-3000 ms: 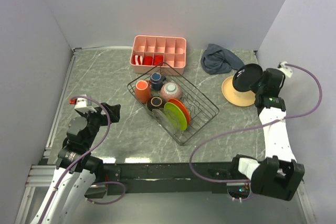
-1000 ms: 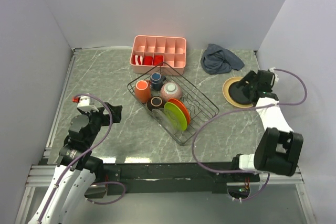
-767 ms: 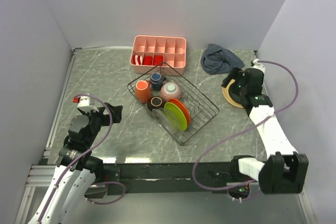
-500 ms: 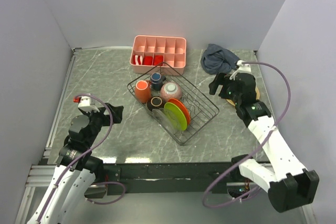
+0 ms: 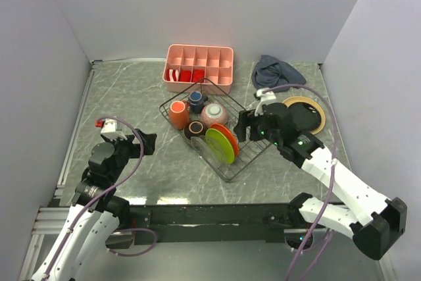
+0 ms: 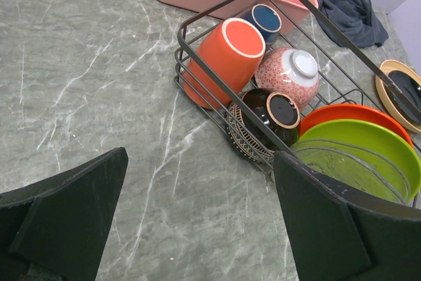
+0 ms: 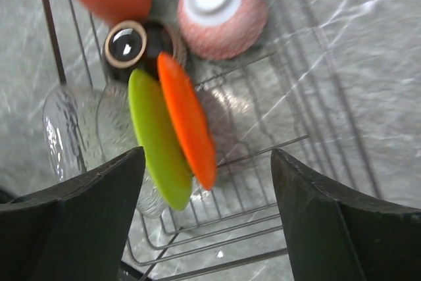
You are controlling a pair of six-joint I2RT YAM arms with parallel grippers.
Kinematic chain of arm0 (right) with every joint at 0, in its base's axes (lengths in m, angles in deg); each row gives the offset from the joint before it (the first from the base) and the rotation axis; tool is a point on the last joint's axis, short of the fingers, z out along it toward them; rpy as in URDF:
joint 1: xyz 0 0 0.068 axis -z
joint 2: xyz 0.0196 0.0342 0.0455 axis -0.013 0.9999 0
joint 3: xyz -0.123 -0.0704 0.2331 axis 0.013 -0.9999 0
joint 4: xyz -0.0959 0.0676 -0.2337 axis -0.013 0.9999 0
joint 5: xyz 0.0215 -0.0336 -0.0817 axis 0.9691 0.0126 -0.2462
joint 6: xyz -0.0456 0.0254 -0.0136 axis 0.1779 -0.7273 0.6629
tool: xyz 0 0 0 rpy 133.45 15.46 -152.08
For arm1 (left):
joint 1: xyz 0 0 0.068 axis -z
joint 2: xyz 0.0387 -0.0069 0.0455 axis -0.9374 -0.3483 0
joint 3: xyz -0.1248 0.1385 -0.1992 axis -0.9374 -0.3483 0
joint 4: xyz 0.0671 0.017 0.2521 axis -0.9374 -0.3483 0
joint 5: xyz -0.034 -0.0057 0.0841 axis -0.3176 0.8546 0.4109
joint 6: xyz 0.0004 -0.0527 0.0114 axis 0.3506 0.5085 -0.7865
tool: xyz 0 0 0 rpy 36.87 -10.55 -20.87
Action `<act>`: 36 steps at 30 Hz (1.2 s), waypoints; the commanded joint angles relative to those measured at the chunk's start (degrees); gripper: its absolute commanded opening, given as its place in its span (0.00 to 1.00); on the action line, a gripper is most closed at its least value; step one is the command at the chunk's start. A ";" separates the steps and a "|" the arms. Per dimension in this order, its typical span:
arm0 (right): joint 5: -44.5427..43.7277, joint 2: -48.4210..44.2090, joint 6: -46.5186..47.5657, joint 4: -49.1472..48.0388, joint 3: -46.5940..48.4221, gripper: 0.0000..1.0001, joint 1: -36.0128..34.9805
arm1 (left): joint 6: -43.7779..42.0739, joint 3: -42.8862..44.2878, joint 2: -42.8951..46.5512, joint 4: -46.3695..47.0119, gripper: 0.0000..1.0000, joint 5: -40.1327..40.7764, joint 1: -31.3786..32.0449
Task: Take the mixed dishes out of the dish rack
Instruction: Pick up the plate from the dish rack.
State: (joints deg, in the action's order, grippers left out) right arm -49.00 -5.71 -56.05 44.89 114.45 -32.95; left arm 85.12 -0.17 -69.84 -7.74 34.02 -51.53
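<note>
The black wire dish rack [image 5: 253, 137] stands mid-table. It holds an orange mug [image 5: 177, 114], a dark-blue cup [image 5: 196, 101], a pinkish speckled bowl [image 5: 214, 114], a dark-brown bowl [image 5: 195, 129], an orange-red plate [image 5: 228, 137] and a lime green plate [image 5: 219, 145], both on edge. My right gripper [image 5: 245, 125] is open and empty above the rack's right side; in its wrist view [image 7: 210, 228] the two plates [image 7: 187, 120] lie between its fingers. A tan plate [image 5: 304, 101] with a black plate [image 5: 304, 116] on it lies right of the rack. My left gripper [image 5: 146, 141] is open and empty, left of the rack.
A pink compartment tray [image 5: 199, 67] with red-white items stands behind the rack. A grey-blue cloth [image 5: 275, 74] lies at the back right. Clear glass plates [image 7: 72, 129] stand in the rack next to the green plate. Walls close in on both sides.
My right gripper set the black plate on the tan plate, let go, and swung left over the rack's right side. The left arm barely moved.
</note>
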 commanded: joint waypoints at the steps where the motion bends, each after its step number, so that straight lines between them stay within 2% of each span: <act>1: -3.47 2.68 0.61 -0.59 1.64 0.82 -4.27 | -0.60 2.10 -0.14 2.23 0.99 -0.91 0.28; 12: -9.53 11.38 2.10 -0.41 4.36 0.58 -10.43 | -0.60 2.19 0.12 1.97 1.00 -0.48 0.37; 23: -16.29 17.97 2.37 -0.77 6.30 0.44 -14.82 | -0.69 2.10 0.12 2.23 0.99 -0.65 0.37; 29: -22.36 19.29 2.45 1.34 8.76 0.31 -17.10 | -0.69 2.10 -0.06 2.23 0.99 -0.65 0.37; 36: -27.72 18.94 4.30 4.24 11.31 0.10 -19.13 | -0.69 2.10 -0.14 2.23 1.00 -0.39 0.37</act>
State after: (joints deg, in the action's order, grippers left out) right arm -72.12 14.03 -51.85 48.54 121.86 -50.78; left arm 85.12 -0.17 -69.84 -7.77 34.07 -51.40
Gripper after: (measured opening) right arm 0.201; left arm 0.995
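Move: The orange plate stands upright in the rack, its middle some 7 cm left of the right hand, 2 cm ahead and 12 cm below. From the same hand, the green plate is about 9 cm left, 1 cm back; the pink bowl 11 cm left, 10 cm ahead; both about as low. From the left hand the orange plate lies roughly 25 cm right, 3 cm ahead, 12 cm below. Right hand sinks about 7 cm and slides 5 left, rolling left-side-down, pinches the orange plate's rim, then rises slightly. ##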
